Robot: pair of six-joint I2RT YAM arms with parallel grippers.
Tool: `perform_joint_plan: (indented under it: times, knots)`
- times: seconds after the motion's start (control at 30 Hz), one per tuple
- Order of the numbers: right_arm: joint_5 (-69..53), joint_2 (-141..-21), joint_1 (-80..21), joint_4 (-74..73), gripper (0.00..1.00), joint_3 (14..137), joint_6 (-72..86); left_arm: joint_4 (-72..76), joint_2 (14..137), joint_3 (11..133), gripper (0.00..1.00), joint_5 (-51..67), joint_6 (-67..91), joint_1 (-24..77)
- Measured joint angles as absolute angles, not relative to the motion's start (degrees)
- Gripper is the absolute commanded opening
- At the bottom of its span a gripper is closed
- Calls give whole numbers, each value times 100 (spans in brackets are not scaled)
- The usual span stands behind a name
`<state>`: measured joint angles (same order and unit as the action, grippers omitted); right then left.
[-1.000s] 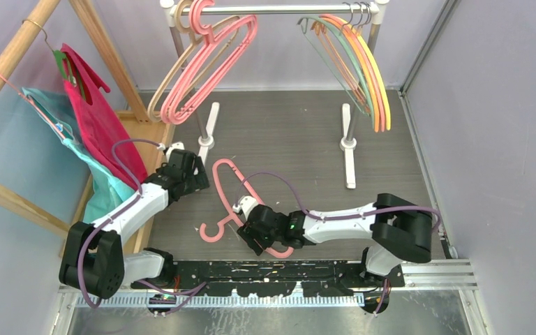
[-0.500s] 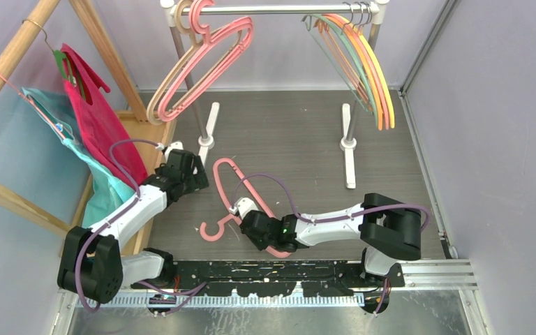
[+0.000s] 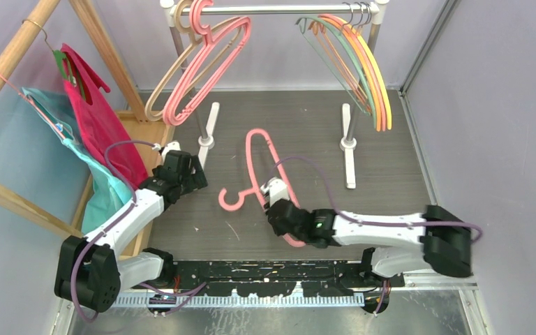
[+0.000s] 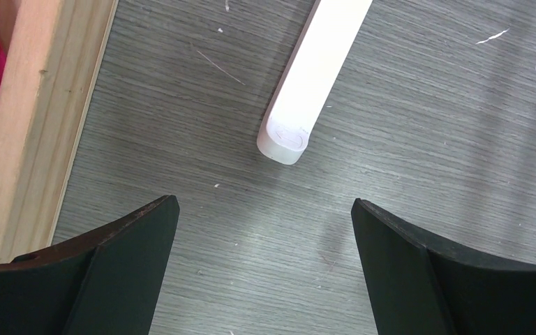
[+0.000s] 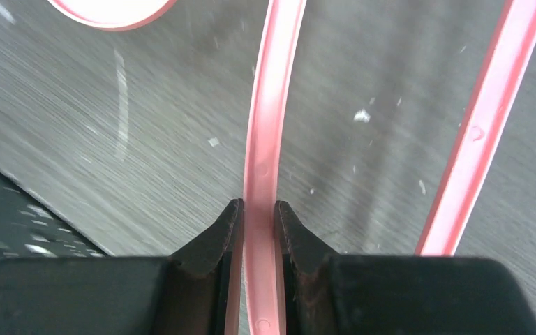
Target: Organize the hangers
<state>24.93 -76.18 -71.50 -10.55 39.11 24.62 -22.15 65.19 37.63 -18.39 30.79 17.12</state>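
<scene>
A thick pink hanger (image 3: pixel 255 164) is held over the grey floor. My right gripper (image 3: pixel 277 199) is shut on its shoulder bar (image 5: pixel 262 160), the jaws pressed on both sides. Its hook (image 3: pixel 232 200) points left. On the rail (image 3: pixel 279 9), one pink hanger (image 3: pixel 213 56) and a beige one (image 3: pixel 169 80) hang at the left. Thin orange, yellow and grey-green hangers (image 3: pixel 366 66) hang at the right. My left gripper (image 3: pixel 194 173) is open and empty over the floor by the rack's left foot (image 4: pixel 314 70).
A wooden frame (image 3: pixel 98 42) stands at the left, carrying a hanger with red cloth (image 3: pixel 94 118) and one with teal cloth (image 3: pixel 77 150). The rack's white feet (image 3: pixel 350 150) rest on the floor. Grey walls (image 3: pixel 488 139) close the right side.
My right gripper has moved right and away from the near edge, carrying the pink hanger with it. The hanger has turned more upright in the view. The left arm has barely moved.
</scene>
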Motion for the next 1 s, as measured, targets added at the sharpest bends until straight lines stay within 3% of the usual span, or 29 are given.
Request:
perform_joint_plan:
  times: [0.2,0.37,0.7,1.0]
  knots:
    - [1695,-5916,-6154,-449,1,3754,2652,-2220,6477,3756,98,-1837,3087,1712]
    - [961,-5489,-5485,-64,1,3728,2851,-2220,6471,3745,98,-1833,3092,1712]
    - [-714,-6097,-4606,945,1,4257,3527,-2224,6471,3730,98,-1811,3105,1712]
    - [-1269,-6737,-4139,1719,1,5548,3789,-2268,6471,3730,98,-1798,3100,1712]
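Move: The pink hanger is already gripped a few centimetres over the table. Its goal, the free rail spot just right of the hung pink hangers, lies about 22 cm ahead of the right hand, 9 left and 35 up; those pink hangers hang some 20 ahead, 12 left and 27 up, the green and yellow bunch 20 ahead, 17 right and 27 up. From the left hand the spot is about 10 ahead, 9 right and 34 up. Right hand lifts the gripped hanger about 29 cm, also forward towards the rail, fingers swinging up level some 60 degrees. ##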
